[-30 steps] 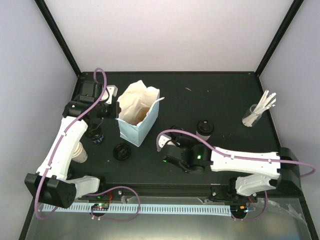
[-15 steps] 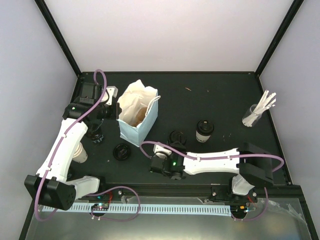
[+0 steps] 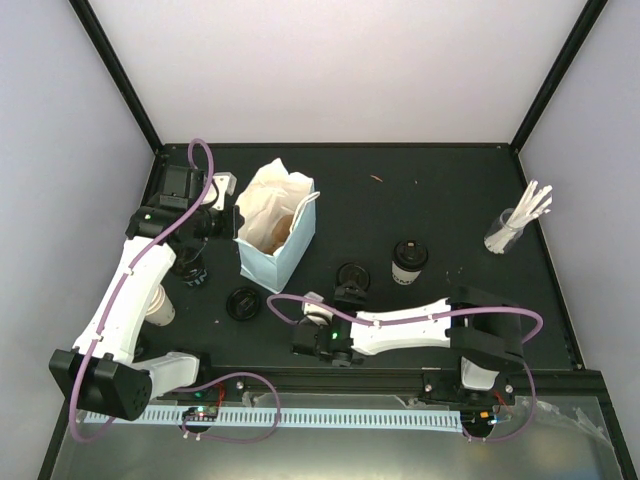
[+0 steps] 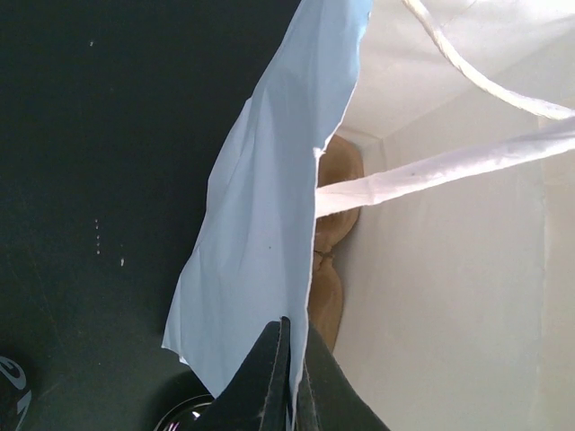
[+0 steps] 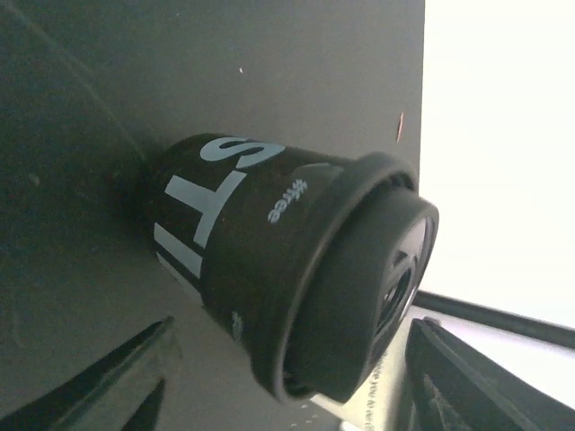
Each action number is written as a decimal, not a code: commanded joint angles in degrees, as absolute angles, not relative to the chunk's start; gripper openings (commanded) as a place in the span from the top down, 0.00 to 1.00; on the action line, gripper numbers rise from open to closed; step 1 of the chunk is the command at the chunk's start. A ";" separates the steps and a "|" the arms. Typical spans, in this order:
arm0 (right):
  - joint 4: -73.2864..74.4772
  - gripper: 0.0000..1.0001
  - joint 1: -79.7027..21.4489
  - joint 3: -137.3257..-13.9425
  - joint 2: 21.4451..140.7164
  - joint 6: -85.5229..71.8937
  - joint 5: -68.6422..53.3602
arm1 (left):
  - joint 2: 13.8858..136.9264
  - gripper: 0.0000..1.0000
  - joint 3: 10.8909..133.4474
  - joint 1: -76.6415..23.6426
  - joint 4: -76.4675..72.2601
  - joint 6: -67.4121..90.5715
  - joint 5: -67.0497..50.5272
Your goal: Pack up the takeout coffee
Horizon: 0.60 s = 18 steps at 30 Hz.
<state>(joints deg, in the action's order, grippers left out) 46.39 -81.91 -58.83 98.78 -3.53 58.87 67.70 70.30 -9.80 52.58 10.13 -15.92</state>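
Observation:
A takeout cup [image 5: 269, 260] with a black band, white letters and a black lid stands on the dark table between the spread fingers of my right gripper [image 5: 292, 359], with a gap on each side. From above, this cup [image 3: 352, 277] sits just beyond the right gripper [image 3: 345, 296]. A second lidded cup [image 3: 408, 262] stands to its right. My left gripper [image 4: 295, 328] is shut on the rim of the light-blue bag [image 4: 260, 224], at the bag's left edge [image 3: 250, 215]. The brown carrier [image 4: 337, 242] shows inside the bag.
A black lid [image 3: 243, 302] lies in front of the bag. A dark cup [image 3: 190, 268] and a cream cup [image 3: 158, 305] sit by the left arm. A glass of white sticks [image 3: 520, 222] stands at the far right.
The right arm has swung its wrist to the left and its fingers have spread apart round the cup. The left arm and the bag have stayed put.

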 commanded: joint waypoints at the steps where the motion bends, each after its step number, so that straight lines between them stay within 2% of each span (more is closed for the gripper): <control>1: 45.44 0.24 -82.26 -59.84 97.07 -3.72 57.86 | 67.59 0.98 70.22 -9.50 52.08 9.93 -17.65; 5: 44.98 0.01 -82.52 -60.81 93.64 -2.28 53.52 | 67.63 0.98 70.35 -9.54 52.17 9.91 -17.68; 13: 45.44 0.00 -82.53 -64.85 84.48 -0.01 39.39 | 67.41 0.97 69.73 -9.54 52.18 9.69 -17.82; 18: 46.09 0.00 -80.67 -68.64 79.24 -3.27 26.54 | 67.04 0.97 69.07 -9.49 52.13 9.59 -18.55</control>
<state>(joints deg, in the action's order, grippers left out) 46.09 -82.11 -64.99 82.98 -0.78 38.76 67.70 69.78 -9.80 52.10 10.13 -16.73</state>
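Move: Just ahead of the right hand's parting fingers, about 2 cm out and 3 cm lower, stands the black coffee cup. From that hand the white coffee cup is some 6 cm ahead and 12 cm right, the paper bag about 8 cm ahead and 15 cm left, the loose lid roughly 23 cm left and 3 cm back on the table. From the left hand the black cup lies about 10 cm back, 21 cm right and 17 cm below. Spreading its already loosened fingers to fully open around the black coffee cup, the right hand first barely shifts, then lifts away some 7 cm, drawing back and to its left about 4 cm each. On the way the fingers tip downward and the hand's left side rises, some 25 degrees of turn in all. The left hand keeps its pinch on the bag's rim. ##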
